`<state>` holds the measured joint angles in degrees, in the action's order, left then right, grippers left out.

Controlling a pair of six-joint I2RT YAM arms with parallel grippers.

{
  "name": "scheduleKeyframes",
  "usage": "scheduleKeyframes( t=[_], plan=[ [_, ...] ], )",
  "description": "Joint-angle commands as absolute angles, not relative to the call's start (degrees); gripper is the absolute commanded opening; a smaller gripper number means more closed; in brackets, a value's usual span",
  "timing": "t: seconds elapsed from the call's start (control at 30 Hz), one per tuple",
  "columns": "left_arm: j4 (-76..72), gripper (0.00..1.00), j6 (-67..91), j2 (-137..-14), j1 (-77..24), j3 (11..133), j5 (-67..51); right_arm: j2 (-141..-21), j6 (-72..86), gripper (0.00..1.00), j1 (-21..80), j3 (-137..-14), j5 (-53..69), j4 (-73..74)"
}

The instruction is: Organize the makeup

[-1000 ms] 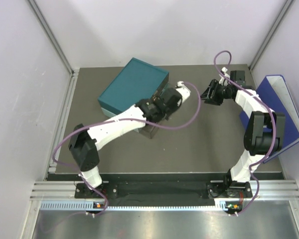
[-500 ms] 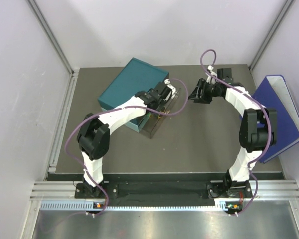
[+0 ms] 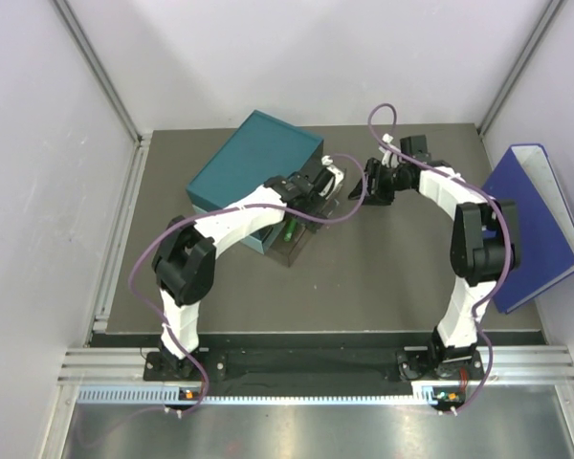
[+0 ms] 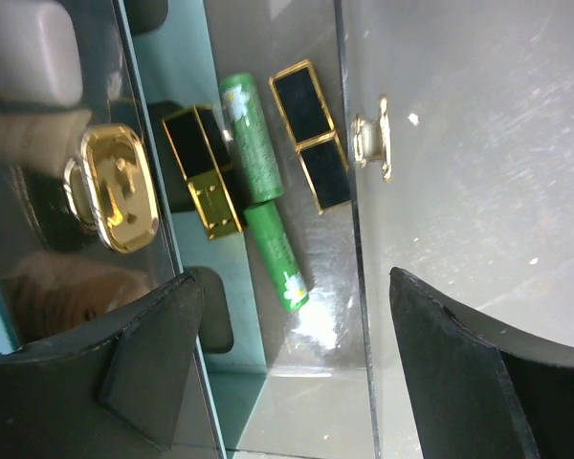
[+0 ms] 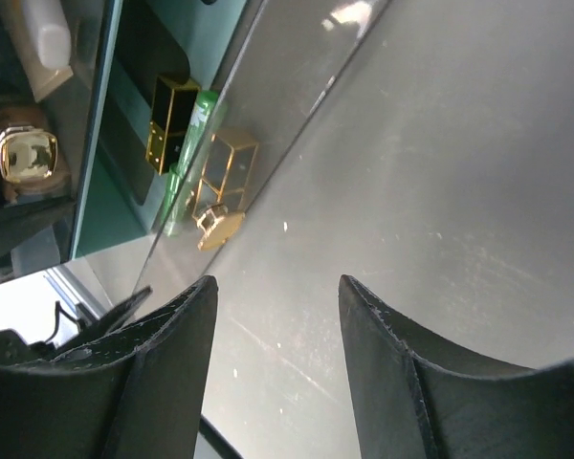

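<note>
The teal drawer box [image 3: 253, 161] has a clear drawer [image 3: 301, 234] pulled out toward the front. Inside, the left wrist view shows a green tube [image 4: 263, 206] and two black-and-gold lipsticks [image 4: 201, 172] [image 4: 311, 134], behind the clear front with its gold knob [image 4: 373, 142]. A second gold knob [image 4: 120, 186] sits on another drawer. My left gripper [image 4: 297, 354] is open and empty, straddling the drawer's front wall. My right gripper [image 5: 277, 282] is open and empty above the bare mat, just right of the drawer; it sees the green tube [image 5: 196, 134], a lipstick [image 5: 167, 120] and the knob [image 5: 218, 228].
A big blue binder [image 3: 531, 220] leans at the right wall. Both grippers [image 3: 327, 184] [image 3: 375, 180] are close together at the drawer's far end. White walls and metal rails enclose the dark mat [image 3: 383, 277].
My left arm folded up and its gripper pulled back a little over the drawer. My right gripper moved left toward the drawer's far end. Both stay open.
</note>
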<state>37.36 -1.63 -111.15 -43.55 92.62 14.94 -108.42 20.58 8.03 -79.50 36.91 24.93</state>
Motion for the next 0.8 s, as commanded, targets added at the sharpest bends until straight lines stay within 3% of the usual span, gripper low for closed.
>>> scheduleKeyframes(
  t=[0.0, 0.23, 0.33, 0.37, 0.5, 0.77],
  plan=[
    [34.89, 0.83, -3.51, -108.11, -41.84, 96.68, 11.70, -109.51, 21.00, 0.54, 9.40, -83.40, 38.32, 22.33],
    [32.61, 0.81, -5.62, -102.14, -41.84, 101.77, 7.11, -111.53, 21.71, 0.54, 10.37, -85.08, 38.94, 22.15],
    [31.47, 0.56, -7.03, -100.37, -41.75, 103.01, 13.07, -112.58, 22.06, 0.54, 10.98, -85.96, 39.11, 22.24],
    [30.94, 0.31, -7.38, -100.02, -41.66, 103.09, 17.10, -112.85, 22.15, 0.54, 11.16, -86.48, 39.02, 22.32],
    [31.45, 0.00, -6.07, -100.10, -37.20, 102.30, 21.00, -114.34, 22.67, 0.54, 11.78, -87.36, 39.37, 22.24],
    [35.77, 0.00, 1.39, -101.87, -27.87, 100.72, 18.99, -116.80, 23.64, 0.53, 12.83, -89.91, 39.55, 22.76]
  ],
)
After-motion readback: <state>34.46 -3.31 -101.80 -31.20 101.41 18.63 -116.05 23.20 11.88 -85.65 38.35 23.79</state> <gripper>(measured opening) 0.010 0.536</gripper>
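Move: The teal cabinet's top, the left hand's next place, has its middle about 12 cm ahead, 10 cm left and some 4 cm above that hand. The lower green tube lies in the open drawer about 6 cm under the left hand, 1 cm ahead and 2 cm left; the drawer knob is 4 cm ahead, 3 cm right and 5 cm below. From the right hand the knob is about 8 cm left, 2 cm back and 5 cm below. Leaving the green tubes in the open drawer, the already open left hand climbs about 16 cm clear, then swings forward and left over the teal cabinet's top, some 8 cm each way, shutting its empty fingers and tipping them outward about 20 degrees, and begins to sink. The right hand eases about 4 cm left towards the drawer front, half open. ##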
